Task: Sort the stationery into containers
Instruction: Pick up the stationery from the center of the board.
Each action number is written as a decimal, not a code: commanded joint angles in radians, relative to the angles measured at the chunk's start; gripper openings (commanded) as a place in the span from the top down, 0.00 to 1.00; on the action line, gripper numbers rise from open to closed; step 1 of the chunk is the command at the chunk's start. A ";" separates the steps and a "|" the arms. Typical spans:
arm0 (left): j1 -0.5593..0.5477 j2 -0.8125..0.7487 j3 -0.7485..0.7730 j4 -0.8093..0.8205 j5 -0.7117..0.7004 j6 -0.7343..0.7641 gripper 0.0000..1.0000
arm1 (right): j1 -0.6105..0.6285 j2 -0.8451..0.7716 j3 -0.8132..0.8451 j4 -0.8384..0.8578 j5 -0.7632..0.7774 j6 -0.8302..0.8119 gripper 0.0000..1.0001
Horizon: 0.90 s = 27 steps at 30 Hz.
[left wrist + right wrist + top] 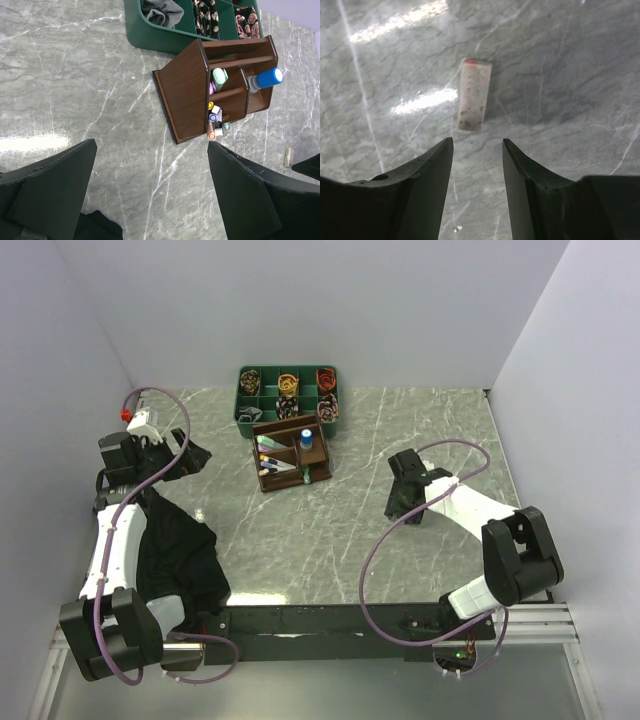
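The dark brown organiser (290, 452) stands mid-table, and it holds pens (214, 118), a mint-green item (220, 76) and a blue-capped cylinder (265, 80). A white speckled block with a red end (474, 95) lies flat on the marble, just ahead of my right gripper (477, 142). That gripper is open, with nothing between its fingers. In the left wrist view the same block (288, 156) shows to the right of the organiser (185, 95). My left gripper (151, 145) is wide open and empty, and it hangs left of the organiser. From above, the left gripper (195, 455) and right gripper (398, 506) flank the organiser.
A green compartment tray (243, 400) with rolled items stands right behind the organiser. A black cloth (180, 550) drapes by the left arm. White walls close in the table on three sides.
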 commanded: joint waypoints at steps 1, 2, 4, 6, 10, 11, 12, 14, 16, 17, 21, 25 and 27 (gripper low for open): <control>-0.003 -0.002 0.034 0.024 -0.008 -0.007 0.01 | -0.024 0.019 -0.027 0.049 0.025 0.041 0.49; -0.004 0.001 0.034 0.027 -0.005 -0.008 0.00 | -0.027 0.023 -0.027 0.059 0.022 0.039 0.50; -0.004 0.004 0.030 0.033 -0.005 -0.013 0.00 | -0.030 0.035 -0.025 0.082 0.020 0.038 0.51; -0.001 0.008 0.028 0.036 0.000 -0.014 0.01 | -0.034 0.053 -0.019 0.096 0.019 0.033 0.52; -0.001 0.012 0.028 0.041 0.001 -0.011 0.00 | -0.039 0.088 0.021 0.122 0.013 0.019 0.54; -0.001 0.014 0.028 0.038 0.000 -0.008 0.00 | -0.040 0.096 0.030 0.121 0.009 0.019 0.54; -0.001 0.014 0.025 0.036 -0.003 -0.005 0.01 | -0.040 0.108 0.045 0.119 0.006 0.019 0.55; 0.000 0.014 0.023 0.039 -0.002 -0.007 0.01 | -0.040 0.124 0.059 0.116 0.006 0.019 0.55; 0.002 0.014 0.020 0.041 0.001 -0.011 0.00 | -0.039 0.142 0.071 0.122 0.006 0.018 0.58; 0.003 0.014 0.019 0.041 0.001 -0.011 0.01 | -0.039 0.148 0.076 0.121 0.003 0.021 0.65; 0.005 0.020 0.020 0.042 0.000 -0.008 0.01 | -0.037 0.176 0.096 0.106 -0.001 0.021 0.74; 0.005 0.024 0.020 0.045 0.006 -0.011 0.00 | -0.021 0.168 0.120 0.058 0.022 0.024 0.76; 0.005 0.024 0.017 0.056 0.007 -0.017 0.00 | -0.011 0.150 0.125 0.035 0.023 0.028 0.73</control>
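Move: The eraser lies on the board about 4 cm ahead of my right hand, maybe 1 cm to its left and some 2 cm below. The brown organizer stands roughly 19 cm ahead and 28 cm left of that hand, and the blue-capped glue stick in it about 21 cm ahead and 25 cm left. From my left hand the eraser is some 50 cm to the right, about 5 cm back and 20 cm down. I straddle the eraser with my right fingers and pinch its near half between the tips: first I sink nearly 2 cm, then slide forward about 3 cm, low over the board, while the half-open fingers close to about a quarter open. The fingers keep pointing steeply down with hardly any turn of the wrist. ##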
